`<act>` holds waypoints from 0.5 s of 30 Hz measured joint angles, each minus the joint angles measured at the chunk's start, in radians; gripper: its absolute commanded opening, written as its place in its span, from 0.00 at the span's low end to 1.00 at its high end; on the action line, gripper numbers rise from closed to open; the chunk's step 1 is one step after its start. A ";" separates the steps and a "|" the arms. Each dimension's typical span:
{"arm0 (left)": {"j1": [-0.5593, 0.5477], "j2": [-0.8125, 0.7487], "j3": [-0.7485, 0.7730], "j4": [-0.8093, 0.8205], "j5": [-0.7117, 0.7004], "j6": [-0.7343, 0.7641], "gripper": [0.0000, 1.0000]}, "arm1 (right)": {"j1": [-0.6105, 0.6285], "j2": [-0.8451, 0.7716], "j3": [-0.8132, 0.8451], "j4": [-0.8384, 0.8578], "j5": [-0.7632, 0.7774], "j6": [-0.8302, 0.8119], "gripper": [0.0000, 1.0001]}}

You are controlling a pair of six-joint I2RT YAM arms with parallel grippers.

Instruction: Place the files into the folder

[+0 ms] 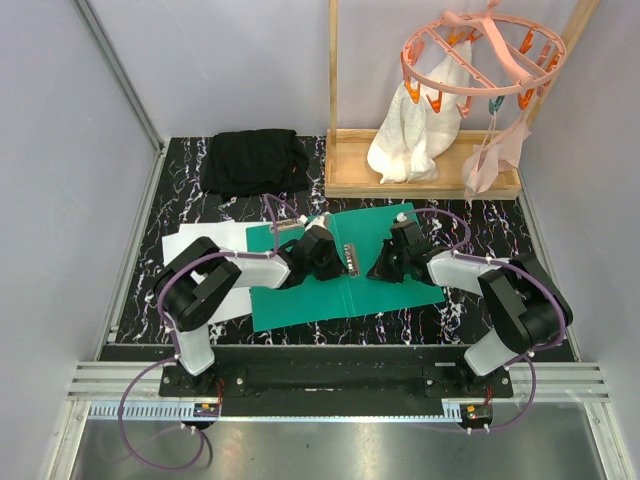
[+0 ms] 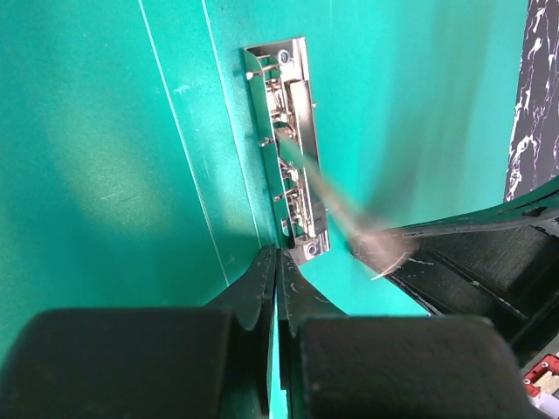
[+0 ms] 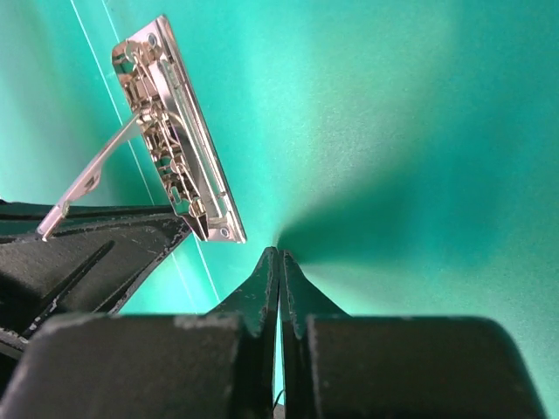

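The teal-green folder [image 1: 400,295] lies open in the middle of the table, its metal clip [image 1: 351,257] near the spine. The clip [image 2: 288,140] has its lever [image 2: 345,209] raised and blurred. White files [image 1: 195,245] lie at the left, partly under the left arm and the folder's edge. My left gripper [image 2: 278,255] is shut with nothing in it, its tips on the folder just beside the clip's near end. My right gripper [image 3: 279,253] is also shut and empty, tips down on the bare folder [image 3: 393,131] right of the clip [image 3: 175,131]. The two grippers stand close together, on either side of the clip.
A folded black cloth [image 1: 255,160] lies at the back left. A wooden tray [image 1: 420,185] is at the back right, with white cloth [image 1: 415,140] hanging from a pink peg hanger [image 1: 480,60] above it. Walls close in on both sides.
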 measured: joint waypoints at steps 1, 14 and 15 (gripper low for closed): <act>-0.001 0.000 0.000 0.000 0.000 0.003 0.00 | 0.000 0.000 0.003 -0.005 -0.002 -0.008 0.00; -0.035 -0.135 -0.049 -0.116 0.074 0.152 0.42 | 0.002 -0.093 0.033 -0.049 -0.198 -0.110 0.66; -0.035 -0.166 -0.049 -0.140 0.074 0.166 0.45 | 0.005 -0.092 0.038 -0.043 -0.224 -0.115 0.70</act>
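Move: The clip on the folder's spine, lever raised, has its middle about 4 cm ahead and 2 cm right of the left hand, and some 5 cm ahead and 5 cm left of the right hand, nearly at fingertip height. The white files lie left of the folder, visible middle roughly 32 cm left of the left hand and level with it, about 39 cm left of and 1 cm ahead of the right hand. Both closed grippers come free of the open folder beside the clip and part their fingers as they rise. The left draws back about 4 cm, away from the clip, then lifts some 2.5 cm, turning slightly clockwise. The right climbs nearly 5 cm over the right-hand panel while going left and a little back, opening past halfway and turning counter-clockwise. ##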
